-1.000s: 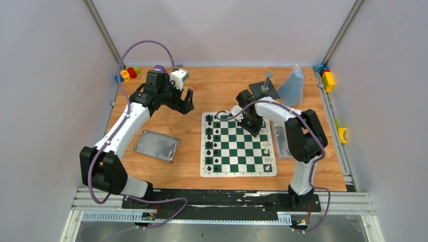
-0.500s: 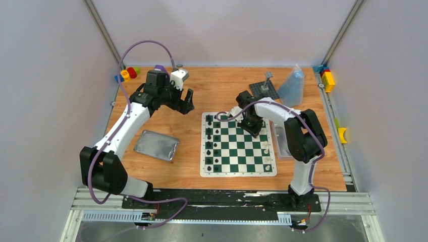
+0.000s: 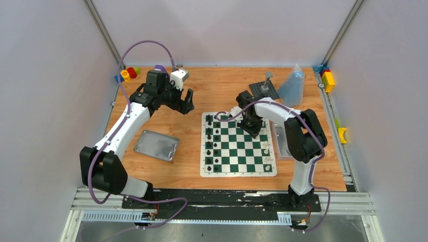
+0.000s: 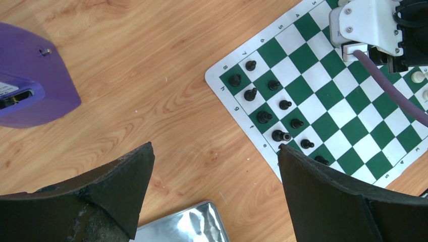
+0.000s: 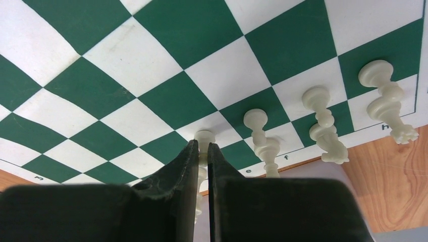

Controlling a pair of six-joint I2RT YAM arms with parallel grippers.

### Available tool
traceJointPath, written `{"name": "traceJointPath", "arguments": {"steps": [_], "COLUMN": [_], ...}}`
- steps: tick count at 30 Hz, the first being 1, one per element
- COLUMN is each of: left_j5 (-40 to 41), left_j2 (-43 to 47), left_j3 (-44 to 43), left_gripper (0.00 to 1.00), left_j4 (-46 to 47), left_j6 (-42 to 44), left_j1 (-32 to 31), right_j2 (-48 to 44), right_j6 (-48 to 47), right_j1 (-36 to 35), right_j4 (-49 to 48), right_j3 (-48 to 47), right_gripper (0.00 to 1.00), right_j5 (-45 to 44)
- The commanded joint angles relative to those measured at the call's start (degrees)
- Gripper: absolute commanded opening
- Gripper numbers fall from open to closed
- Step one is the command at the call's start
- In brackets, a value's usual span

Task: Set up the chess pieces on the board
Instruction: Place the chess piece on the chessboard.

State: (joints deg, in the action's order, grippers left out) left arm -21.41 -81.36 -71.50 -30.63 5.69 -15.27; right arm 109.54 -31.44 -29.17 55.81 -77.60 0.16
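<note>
The green-and-white board (image 3: 237,173) lies right of the table's centre. Black chess pieces (image 3: 209,146) fill its two left columns, and white ones (image 3: 266,151) stand along its right edge. My right gripper (image 3: 251,126) hangs low over the board's far right part, shut on a white piece (image 5: 204,136) that sits upright between the fingertips of the gripper (image 5: 202,143). More white pieces (image 5: 323,121) stand beside it and on the board's edge row (image 5: 126,60). My left gripper (image 3: 186,101) hovers open and holds nothing (image 4: 214,148), above bare wood off the board's far left corner (image 4: 353,116), near the black pieces (image 4: 262,117).
A silver tin (image 3: 156,145) lies left of the board, its corner below my left gripper (image 4: 186,227). Behind the board are a grey studded plate with a post (image 3: 263,88) and a clear bag (image 3: 292,85). A clear tray (image 3: 280,143) adjoins the board's right edge. Coloured blocks (image 3: 128,73) (image 3: 327,78) sit in the far corners.
</note>
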Motion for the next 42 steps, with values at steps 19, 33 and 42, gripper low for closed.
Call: {"name": "traceJointPath", "arguments": {"steps": [19, 33, 42], "left_j5": [-0.25, -0.71, -2.96], "left_j2": [0.7, 0.99, 0.18], "left_j3": [-0.17, -0.44, 0.18], "left_gripper": [1.0, 1.0, 1.0], "left_j4": [1.09, -0.05, -3.78], "left_j6": [0.97, 2.89, 8.92], "left_j1": [0.41, 0.45, 0.48], "right_j2": [-17.17, -27.51, -25.92], "right_j6": [4.84, 4.82, -1.27], "right_j1": [6.1, 35.57, 38.84], "right_j4": [-0.12, -8.56, -15.09], "right_j3": [-0.67, 11.84, 19.93], "right_gripper": [0.47, 0.49, 0.45], "right_j5": [6.65, 16.19, 18.5]}}
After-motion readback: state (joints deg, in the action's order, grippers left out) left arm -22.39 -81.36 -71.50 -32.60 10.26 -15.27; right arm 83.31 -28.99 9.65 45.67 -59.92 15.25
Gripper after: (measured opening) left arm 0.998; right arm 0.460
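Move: The right hand still pinches the white pawn, which already stands on its square. The metal box with the leftover pieces is centred some 13 cm to this hand's right and 1 cm nearer the base, about 1 cm lower; inside, a lone pawn lies about 17 cm right and 6 cm back, three more about 15 cm right and 6 cm ahead. The next white pawn stands 3 cm straight ahead. From the left hand the box is roughly 37 cm right, 8 cm back, 18 cm below. The right fingers open to about half and let go of the white pawn, then the hand lifts clear by about 12 cm, tilting its fingertips forward and to the left as it goes. It sweeps some 16 cm to the right, off the board and across the white back row to the metal box, turning roughly 40 degrees clockwise, then sinks about 6 cm towards the leftover pawns with its fingers still half open, touching nothing yet. ##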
